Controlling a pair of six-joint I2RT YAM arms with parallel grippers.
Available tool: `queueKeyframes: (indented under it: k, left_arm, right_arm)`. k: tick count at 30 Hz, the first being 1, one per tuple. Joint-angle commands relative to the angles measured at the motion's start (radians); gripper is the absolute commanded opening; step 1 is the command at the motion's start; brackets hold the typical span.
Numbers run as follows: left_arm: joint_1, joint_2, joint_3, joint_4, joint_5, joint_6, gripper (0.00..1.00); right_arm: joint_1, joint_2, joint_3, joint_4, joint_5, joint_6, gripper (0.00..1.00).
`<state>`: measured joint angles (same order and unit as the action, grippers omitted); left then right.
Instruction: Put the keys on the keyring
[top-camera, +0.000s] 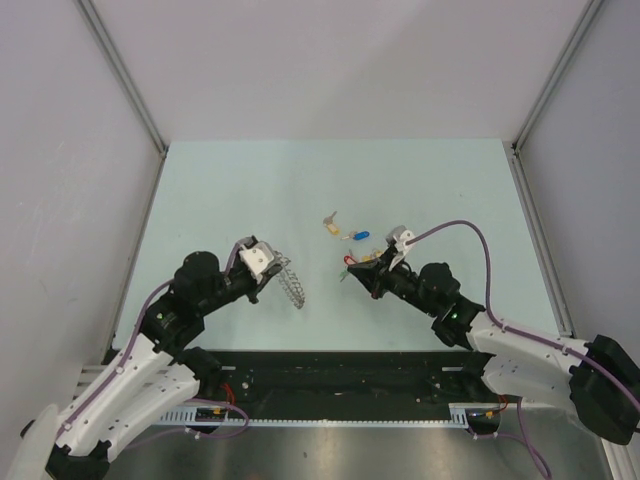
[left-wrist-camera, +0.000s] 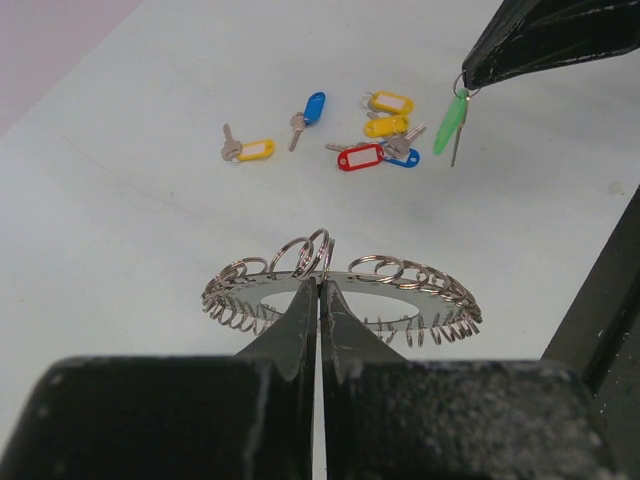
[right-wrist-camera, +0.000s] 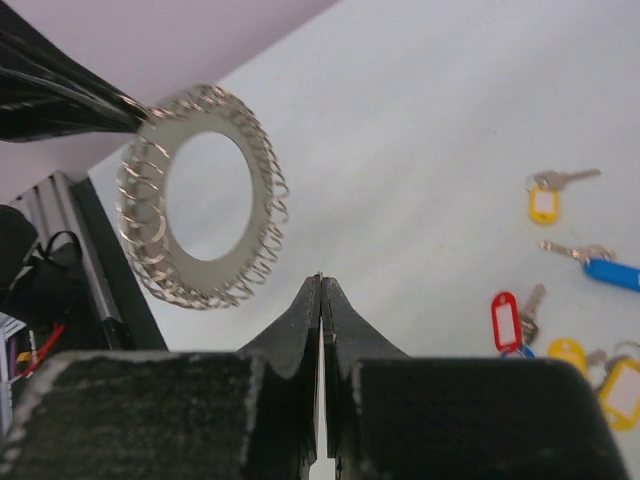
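My left gripper (left-wrist-camera: 320, 285) is shut on the near rim of the keyring (left-wrist-camera: 345, 290), a flat silver ring edged with many small loops, and holds it above the table. In the top view the keyring (top-camera: 290, 283) hangs at my left gripper (top-camera: 274, 270). My right gripper (top-camera: 352, 270) is shut on a green-tagged key (left-wrist-camera: 451, 121), which dangles from its fingertips (left-wrist-camera: 480, 68). In the right wrist view my right gripper (right-wrist-camera: 320, 280) stands a little to the right of the keyring (right-wrist-camera: 150, 230). Loose keys lie on the table: a red one (left-wrist-camera: 360, 158), blue ones (left-wrist-camera: 313, 107) and yellow ones (left-wrist-camera: 255, 150).
The pale green table (top-camera: 240, 190) is walled by grey panels (top-camera: 60, 150) on three sides. A black rail (top-camera: 340, 385) with cables runs along the near edge between the arm bases. The loose keys (top-camera: 361, 236) lie just beyond my right gripper.
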<state>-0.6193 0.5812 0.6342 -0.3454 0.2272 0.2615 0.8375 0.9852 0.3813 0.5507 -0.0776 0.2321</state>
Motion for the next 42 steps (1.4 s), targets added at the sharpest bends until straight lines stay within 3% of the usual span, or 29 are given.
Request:
queueKeyframes:
  k: [1,7,13,21,32,42]
  left_arm:
    - [0.003,0.009,0.007,0.059,0.072,-0.005,0.00]
    - [0.003,0.017,0.009,0.057,0.075,-0.004,0.00]
    - [0.003,-0.004,0.004,0.063,0.041,-0.007,0.00]
    - [0.003,-0.012,0.002,0.063,0.014,-0.008,0.01]
    - [0.003,-0.034,0.001,0.062,-0.017,-0.010,0.01]
    - [0.003,-0.061,-0.004,0.066,-0.040,-0.011,0.00]
  right_arm:
    - [-0.008,-0.010,-0.009,0.245,-0.109,0.021,0.00]
    - [-0.021,0.062,-0.021,0.339,-0.179,0.058,0.00]
    - [-0.055,0.118,-0.018,0.197,-0.131,0.035,0.00]
    - [-0.081,0.283,0.037,0.146,-0.146,0.009,0.00]
    - [-0.041,0.622,0.162,0.265,-0.137,0.026,0.00]
    - [-0.002,0.854,0.183,0.492,-0.093,0.042,0.01]
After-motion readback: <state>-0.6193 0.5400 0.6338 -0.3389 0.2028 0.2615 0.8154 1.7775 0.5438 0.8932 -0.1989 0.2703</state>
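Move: The right hand already holds the green-tagged key; the bare patch of table it is taken to lies about 4 cm ahead, 6 cm left and 17 cm below. From there the red tag is some 7 cm farther out and 6 cm to the right. The keyring, in the left hand, hangs about 14 cm left of the right hand and 2 cm back. From the left hand that patch is roughly 6 cm ahead, 9 cm right and 18 cm down. Right hand rises about 4 cm, then lowers the held green-tagged key some 18 cm, forward-left towards bare table. ##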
